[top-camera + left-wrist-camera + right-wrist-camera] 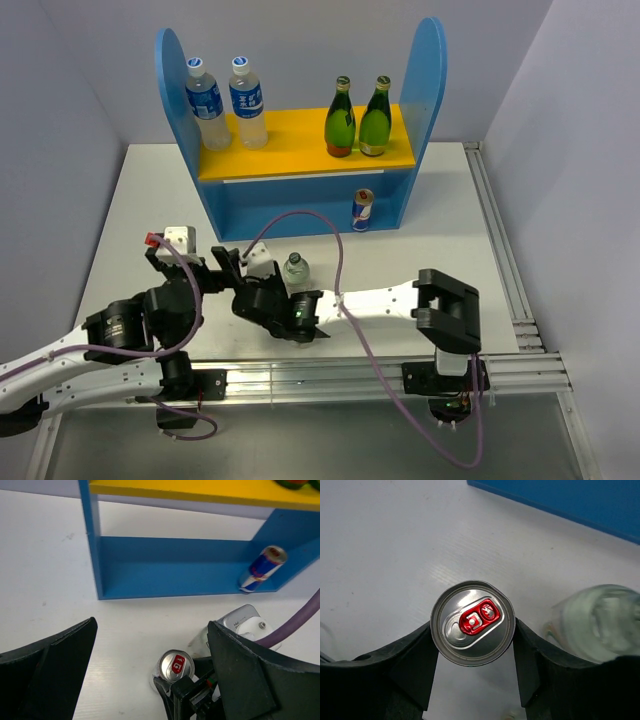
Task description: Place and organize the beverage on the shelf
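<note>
A silver can with a red tab (472,630) sits between the black fingers of my right gripper (472,631), and both fingers press its sides. The left wrist view shows this can (176,666) low over the white table, in front of the blue shelf (200,565). Seen from above, my right gripper (248,290) covers the can. My left gripper (152,630) stands wide open just left of it, holding nothing. A second can (363,210) stands on the shelf's lower tier at the right. A clear bottle (295,268) stands on the table beside the right gripper.
On the shelf's yellow upper board (300,145) stand two blue-labelled water bottles (226,103) at the left and two green bottles (358,118) at the right. A purple cable (320,225) loops over the table. Metal rails (500,250) run along the right and near edges.
</note>
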`<state>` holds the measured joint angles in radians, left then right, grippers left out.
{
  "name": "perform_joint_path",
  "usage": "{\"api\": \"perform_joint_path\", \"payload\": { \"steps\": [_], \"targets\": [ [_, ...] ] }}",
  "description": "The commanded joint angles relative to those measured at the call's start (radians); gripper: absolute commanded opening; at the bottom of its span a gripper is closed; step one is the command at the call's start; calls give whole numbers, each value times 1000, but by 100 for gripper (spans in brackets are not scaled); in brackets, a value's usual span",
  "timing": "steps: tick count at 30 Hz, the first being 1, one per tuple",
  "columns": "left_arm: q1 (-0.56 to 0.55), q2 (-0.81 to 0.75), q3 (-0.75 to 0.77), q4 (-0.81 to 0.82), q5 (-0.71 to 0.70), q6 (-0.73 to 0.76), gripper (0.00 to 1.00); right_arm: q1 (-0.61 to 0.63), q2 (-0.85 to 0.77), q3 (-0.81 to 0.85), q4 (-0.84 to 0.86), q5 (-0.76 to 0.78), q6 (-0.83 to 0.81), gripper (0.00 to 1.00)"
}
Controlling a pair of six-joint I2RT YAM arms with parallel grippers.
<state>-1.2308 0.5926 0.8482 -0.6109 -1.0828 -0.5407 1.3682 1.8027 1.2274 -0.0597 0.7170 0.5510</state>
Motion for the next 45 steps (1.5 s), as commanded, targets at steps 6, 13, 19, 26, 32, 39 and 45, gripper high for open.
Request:
{"api": "perform_joint_path", "payload": {
  "steps": [6, 13, 19, 26, 32, 39, 45],
  "targets": [
    [-30, -7, 29, 74, 107, -33, 99, 92, -454, 15, -6, 215, -180, 0],
    [-32, 6, 22, 85, 107, -30, 99, 108, -724, -40, -127, 395, -206, 0],
    [-32, 19, 14, 109, 109, -16, 99, 51, -835, -126, -193, 382, -149, 0],
    [-30, 35, 14, 106, 109, -16, 99, -136, -795, -264, -97, 214, -106, 0],
    [-30, 36, 15, 103, 109, -18, 99, -290, -689, -336, 57, 128, -123, 0],
    [-32, 33, 14, 112, 112, -8, 99, -454, -556, -365, 271, 56, -164, 0],
    [-32, 30, 22, 100, 104, -13, 99, -587, -413, -327, 353, -10, -171, 0]
  ]
}}
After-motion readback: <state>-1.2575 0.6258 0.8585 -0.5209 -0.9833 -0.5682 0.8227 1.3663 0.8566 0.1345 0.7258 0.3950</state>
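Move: In the right hand's grip is the second can, to be taken to the lower shelf just left of the standing can, some 20 cm ahead and 22 cm to the right. The standing can is about 21 cm ahead and 27 cm right. The far clear bottle stands roughly 4 cm ahead and 9 cm right, the near clear bottle 8 cm back and 10 cm right. From the left hand the shelf spot is about 18 cm ahead, 27 cm right and 18 cm lower. Keeping its pinch on the can, the right hand swings up about 26 cm and right about 21 cm, then sinks some 20 cm while reaching forward towards the lower shelf beside the standing can, turning clockwise by nearly 30 degrees. The empty left hand, fingers still wide open, bobs up, settles back down and shifts a few centimetres to the right. ##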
